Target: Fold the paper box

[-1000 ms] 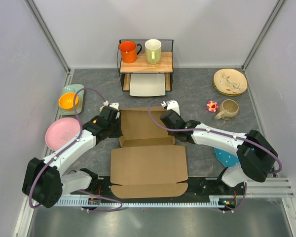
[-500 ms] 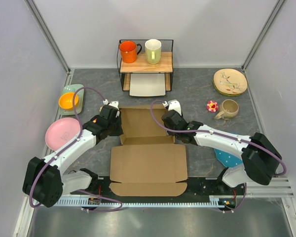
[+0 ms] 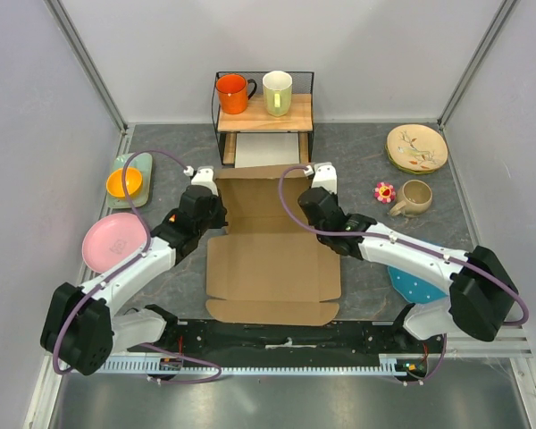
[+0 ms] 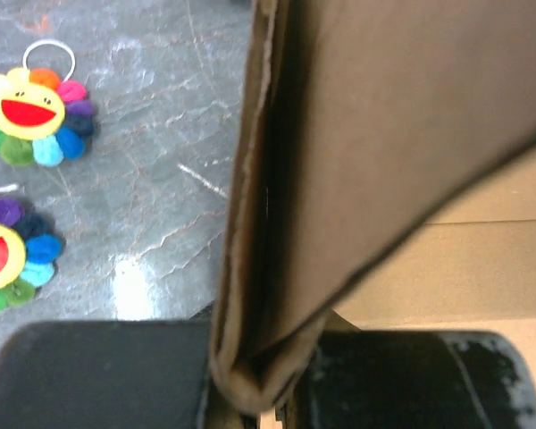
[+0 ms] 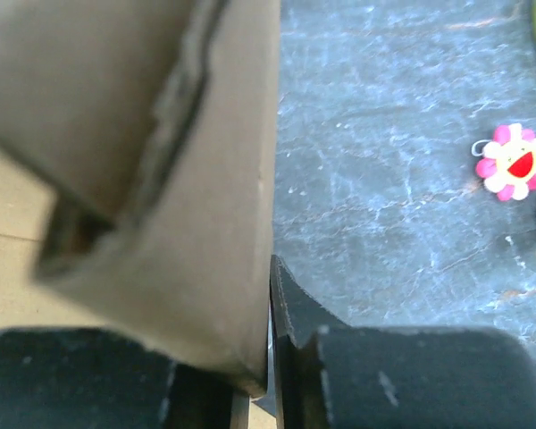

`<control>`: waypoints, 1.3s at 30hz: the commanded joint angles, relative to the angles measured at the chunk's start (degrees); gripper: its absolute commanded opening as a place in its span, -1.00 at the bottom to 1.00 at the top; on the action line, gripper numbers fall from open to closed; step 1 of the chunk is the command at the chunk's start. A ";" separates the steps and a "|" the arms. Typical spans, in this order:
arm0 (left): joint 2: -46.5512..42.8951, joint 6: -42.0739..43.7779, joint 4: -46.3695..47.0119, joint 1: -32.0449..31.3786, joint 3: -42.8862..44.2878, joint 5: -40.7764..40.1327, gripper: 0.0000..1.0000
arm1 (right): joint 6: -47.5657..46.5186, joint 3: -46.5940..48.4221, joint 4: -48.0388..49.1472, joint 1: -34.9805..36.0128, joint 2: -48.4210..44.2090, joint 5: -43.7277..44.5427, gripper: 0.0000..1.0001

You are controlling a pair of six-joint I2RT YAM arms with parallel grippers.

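Observation:
The paper box (image 3: 270, 259), a large brown cardboard sheet with creases, lies flat in the middle, with its two side walls raised at the far half. My left gripper (image 3: 211, 202) is at the left wall and is shut on that doubled wall (image 4: 277, 223), which stands between the dark fingers (image 4: 98, 375). My right gripper (image 3: 313, 202) is at the right wall. In the right wrist view that wall (image 5: 205, 232) fills the gap between the jaws, and the right finger (image 5: 290, 304) presses on it. The box's far edge reaches the shelf.
A wire shelf (image 3: 263, 112) at the back holds an orange mug (image 3: 232, 92) and a cream mug (image 3: 277, 92), with a white tray (image 3: 266, 150) beneath. A pink plate (image 3: 113, 239) and an orange bowl (image 3: 123, 181) are on the left. On the right are a patterned plate (image 3: 416, 147), a beige cup (image 3: 415, 197) and a flower toy (image 3: 384, 191).
Both grippers have moved away from the bases toward the shelf and the whole box has slid with them. The right gripper closed slightly further on the right wall.

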 commanded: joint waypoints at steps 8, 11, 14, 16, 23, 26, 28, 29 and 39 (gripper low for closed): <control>1.07 7.67 35.75 -5.86 -13.89 -7.62 -0.95 | 3.02 -10.99 13.42 -0.30 -0.11 0.90 -0.35; 2.38 6.97 37.69 -7.18 -16.10 -10.34 -0.95 | 3.81 -13.54 13.62 -0.22 0.41 -0.77 0.14; 3.44 7.05 37.43 -8.85 -15.93 -14.03 -0.96 | 4.95 -14.51 12.22 -0.30 -0.63 -2.18 0.40; 3.97 7.14 35.95 -9.38 -15.31 -16.14 -0.96 | 5.22 -14.60 11.86 -0.30 -2.04 -3.41 0.54; 5.99 5.56 31.55 -10.79 -12.15 -21.68 -0.97 | 0.31 -13.28 3.61 2.07 -12.66 -9.56 0.81; 7.04 3.28 30.15 -10.96 -11.27 -23.96 -0.96 | -1.54 -13.55 0.97 3.30 -18.63 -13.51 0.96; 8.27 0.92 29.26 -10.96 -10.83 -26.07 -0.96 | -1.72 -12.94 -2.01 3.83 -22.33 -15.80 0.96; 8.62 0.47 29.08 -11.05 -10.48 -26.34 -0.96 | -1.38 -12.50 -3.25 4.09 -23.48 -15.98 0.96; 12.67 -0.77 32.77 -11.23 -11.09 -23.10 -0.96 | 9.96 -5.73 -11.61 -5.71 -27.54 -11.84 0.96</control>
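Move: Both hands already pinch the raised box, the right hand at its right rear side flap, right at the fingertips, the left hand at the matching left flap about 21 cm to its left. The flat front panel's middle lies some 18 cm back, 9 cm left and 13 cm below the right hand; from the left hand it is 18 cm back, 12 cm right and 11 cm below. A rainbow flower sits about 8 cm left of the left hand, 1 cm back, on the table. The right hand lets go of the right rear flap: it sinks about 7 cm as its fingers spread, then draws back towards the base and climbs some 13 cm clear of the cardboard, fingers wide open. The left hand keeps its pinch on the left flap, bringing it down about 5 cm while its fingers tip up roughly 10 degrees. ##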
